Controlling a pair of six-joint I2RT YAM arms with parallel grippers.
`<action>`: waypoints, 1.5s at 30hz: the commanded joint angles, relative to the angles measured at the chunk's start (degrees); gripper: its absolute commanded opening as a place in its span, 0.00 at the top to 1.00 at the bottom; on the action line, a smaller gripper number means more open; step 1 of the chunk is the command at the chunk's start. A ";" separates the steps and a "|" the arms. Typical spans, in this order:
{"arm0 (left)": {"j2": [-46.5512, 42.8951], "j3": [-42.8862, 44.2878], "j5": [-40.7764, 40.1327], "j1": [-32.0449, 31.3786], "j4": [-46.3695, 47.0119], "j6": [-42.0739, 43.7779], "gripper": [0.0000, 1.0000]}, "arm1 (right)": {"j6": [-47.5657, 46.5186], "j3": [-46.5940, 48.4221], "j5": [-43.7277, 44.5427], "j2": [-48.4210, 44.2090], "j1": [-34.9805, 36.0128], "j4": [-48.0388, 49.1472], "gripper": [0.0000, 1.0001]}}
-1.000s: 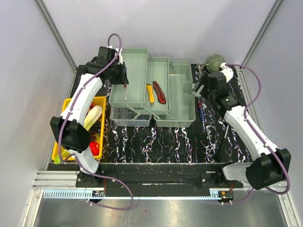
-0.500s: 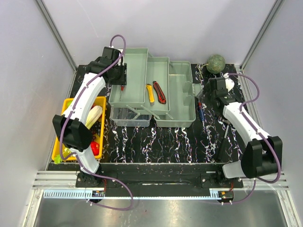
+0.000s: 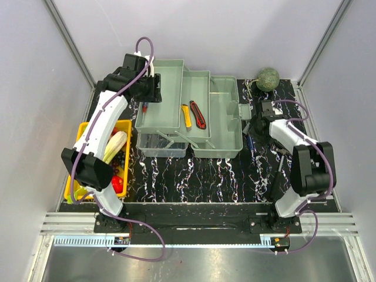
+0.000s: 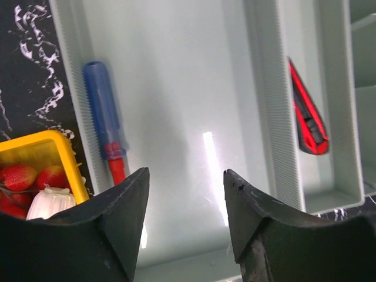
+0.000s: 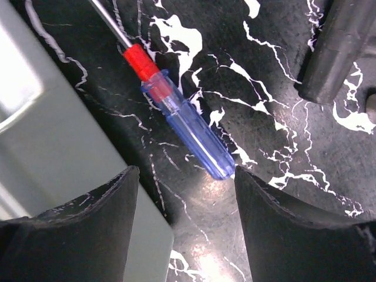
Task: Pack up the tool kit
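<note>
The pale grey-green toolbox [image 3: 226,126] lies open on the black mat, trays folded out and translucent lid [image 3: 158,145] in front. My left gripper [image 3: 153,92] hangs open and empty over the left tray [image 4: 188,88]. A blue-handled screwdriver [image 4: 103,111] lies along that tray's left wall. A red knife [image 3: 198,114] and a yellow knife [image 3: 186,116] lie in the middle tray; the red one also shows in the left wrist view [image 4: 308,117]. My right gripper [image 3: 253,126] is open just above a second blue-handled screwdriver [image 5: 188,126] on the mat beside the box, its handle end between the fingertips [image 5: 185,176].
A yellow tray [image 3: 126,124] of produce stands left of the box, and its corner shows in the left wrist view [image 4: 41,144]. A green melon [image 3: 268,78] sits at the back right. A dark rod-like tool [image 3: 276,176] lies on the mat at the right and also shows in the right wrist view [image 5: 338,47].
My left gripper let go of the screwdriver, which now lies by the tray's left wall. My right arm swung toward the front and came down over the screwdriver on the mat.
</note>
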 commanded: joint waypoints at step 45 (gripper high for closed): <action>-9.15 1.85 24.22 -0.35 5.22 -2.79 0.20 | -1.71 19.01 -1.10 -4.65 -1.02 -10.45 1.00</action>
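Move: The blue screwdriver's handle lies about 5 cm below the open right hand and 1 cm ahead, nearly straight under it. From that hand the black mallet's head is some 9 cm right and 4 cm ahead, and the tool box's bottom compartment about 11 cm left and 11 cm ahead. From the left hand the blue screwdriver's handle is roughly 37 cm right, 3 cm back and 25 cm down; the screwdriver in the top tray lies 6 cm left, 2 cm ahead and 10 cm down. The right hand sinks about 5 cm onto the blue screwdriver beside the tool box, tipping some 10 degrees to point more steeply down, closes its fingers across the rear of the handle, then lifts it about 10 cm while undoing that tilt. Meanwhile the empty left hand draws up and away from the top tray, some 7 cm up, 5 cm back and 5 cm right, its fingers opening wider, its wrist rolling and turning a little clockwise, and most of this done early on. ##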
